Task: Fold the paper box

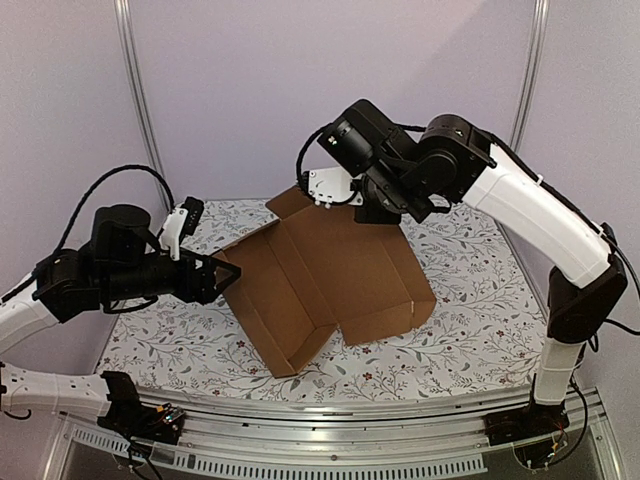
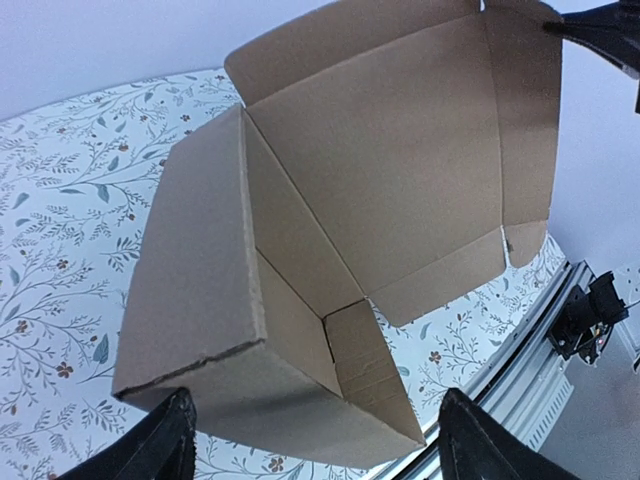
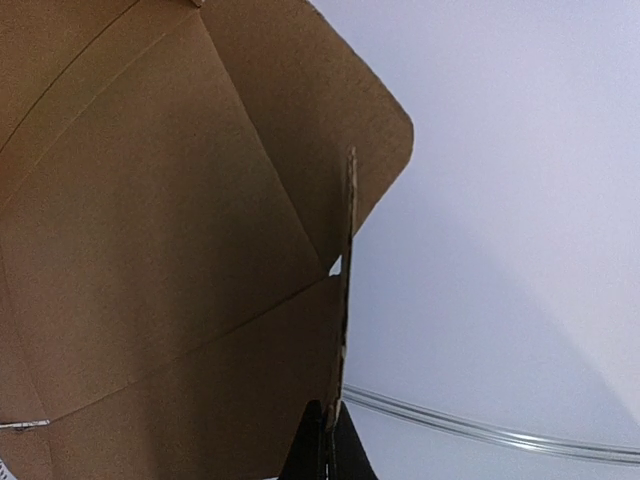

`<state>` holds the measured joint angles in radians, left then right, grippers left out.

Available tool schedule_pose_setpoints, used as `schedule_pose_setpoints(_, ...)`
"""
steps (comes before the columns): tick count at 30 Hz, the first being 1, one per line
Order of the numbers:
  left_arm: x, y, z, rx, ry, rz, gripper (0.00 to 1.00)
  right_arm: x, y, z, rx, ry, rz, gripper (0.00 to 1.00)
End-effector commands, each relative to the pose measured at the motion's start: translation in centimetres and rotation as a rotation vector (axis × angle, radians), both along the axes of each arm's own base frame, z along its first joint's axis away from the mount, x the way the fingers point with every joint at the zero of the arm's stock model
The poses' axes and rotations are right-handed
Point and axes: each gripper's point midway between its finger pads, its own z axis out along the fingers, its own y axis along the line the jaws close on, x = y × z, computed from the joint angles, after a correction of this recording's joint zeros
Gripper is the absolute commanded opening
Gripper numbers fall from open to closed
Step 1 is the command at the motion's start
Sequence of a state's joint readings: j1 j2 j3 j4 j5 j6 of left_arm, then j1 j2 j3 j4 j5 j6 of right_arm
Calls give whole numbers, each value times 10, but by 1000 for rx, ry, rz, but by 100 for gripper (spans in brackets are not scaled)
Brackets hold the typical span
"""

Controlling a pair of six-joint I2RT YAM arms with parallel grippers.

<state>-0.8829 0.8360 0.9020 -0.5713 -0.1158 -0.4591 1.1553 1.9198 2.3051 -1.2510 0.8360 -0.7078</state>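
Observation:
The paper box (image 1: pixel 330 275) is a brown corrugated sheet, partly folded, lying in the middle of the table with its left wall raised and its back panel tilted up. My right gripper (image 1: pixel 318 192) is at the box's far edge, shut on the thin edge of the raised back panel (image 3: pixel 345 300); its fingertips (image 3: pixel 318 450) pinch the cardboard. My left gripper (image 1: pixel 228 278) stands open just left of the box's left wall. In the left wrist view its fingers (image 2: pixel 150 445) stand wide apart, with the near corner of the box (image 2: pixel 330 400) just ahead of them, untouched.
A floral cloth (image 1: pixel 470 330) covers the table. An aluminium rail (image 1: pixel 380 425) runs along the near edge, with the arm bases on it. Metal poles (image 1: pixel 135 90) and pale walls stand behind. The right arm (image 1: pixel 530 210) reaches over the table's right side.

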Motion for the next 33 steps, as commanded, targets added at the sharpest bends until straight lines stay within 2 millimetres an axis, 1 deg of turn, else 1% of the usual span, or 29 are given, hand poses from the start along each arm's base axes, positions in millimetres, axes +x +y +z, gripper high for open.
schedule_pose_setpoints(1,3,8,-3,20,1,28,81,-9,-8,27,-105,-67,85,0)
schedule_pose_setpoints(5,4,6,-1,19,1,25,81,-18,-9,33,-150,-83,126,0)
schedule_pose_setpoints(10,4,4,0,9,4,19,81,-16,-13,45,-183,-130,125,0)
schedule_pose_setpoints(12,4,3,0,4,7,18,81,-18,-11,43,-195,-124,142,0)
schedule_pose_setpoints(14,4,2,0,-1,8,18,81,-20,-8,36,-207,-103,159,0)
schedule_pose_setpoints(18,5,0,-2,-4,15,16,81,-21,0,8,-255,-38,168,0)
schedule_pose_setpoints(20,5,0,-3,-3,19,17,81,-21,8,-9,-264,-1,171,0)
schedule_pose_setpoints(22,5,0,-5,1,23,19,81,-18,15,-21,-265,13,161,0)
schedule_pose_setpoints(24,6,0,-6,3,25,22,81,-15,23,-28,-254,13,152,0)
schedule_pose_setpoints(30,8,0,-15,16,35,36,81,-8,43,-56,-288,28,160,0)
schedule_pose_setpoints(31,9,0,-17,19,37,39,81,-6,46,-58,-290,25,159,1)
schedule_pose_setpoints(33,10,0,-19,20,41,43,81,-4,52,-60,-284,17,162,11)
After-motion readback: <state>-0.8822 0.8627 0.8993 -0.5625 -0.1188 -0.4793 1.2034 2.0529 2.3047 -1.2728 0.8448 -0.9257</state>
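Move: The right hand already pinches a flap of the lid. The table spot for the tray lies about 33 cm below this hand, some 8 cm to its right and 5 cm back; the tray itself still hangs about 20 cm below, 11 cm left and 3 cm back, and the lid's middle about 10 cm below, 2 cm left and 5 cm back. From the idle, open left hand that spot is roughly 28 cm right, 4 cm ahead and 23 cm down. With its fingers kept shut on the lid flap, the right hand first rises about 2 cm while easing back slightly, rolling so that its left side dips and turning a little counter-clockwise. Then it turns over into a quickening descent of about 8 cm that also carries it some 4 cm left, lowering the hanging box towards the table, the roll reaching roughly 20 degrees in all. ##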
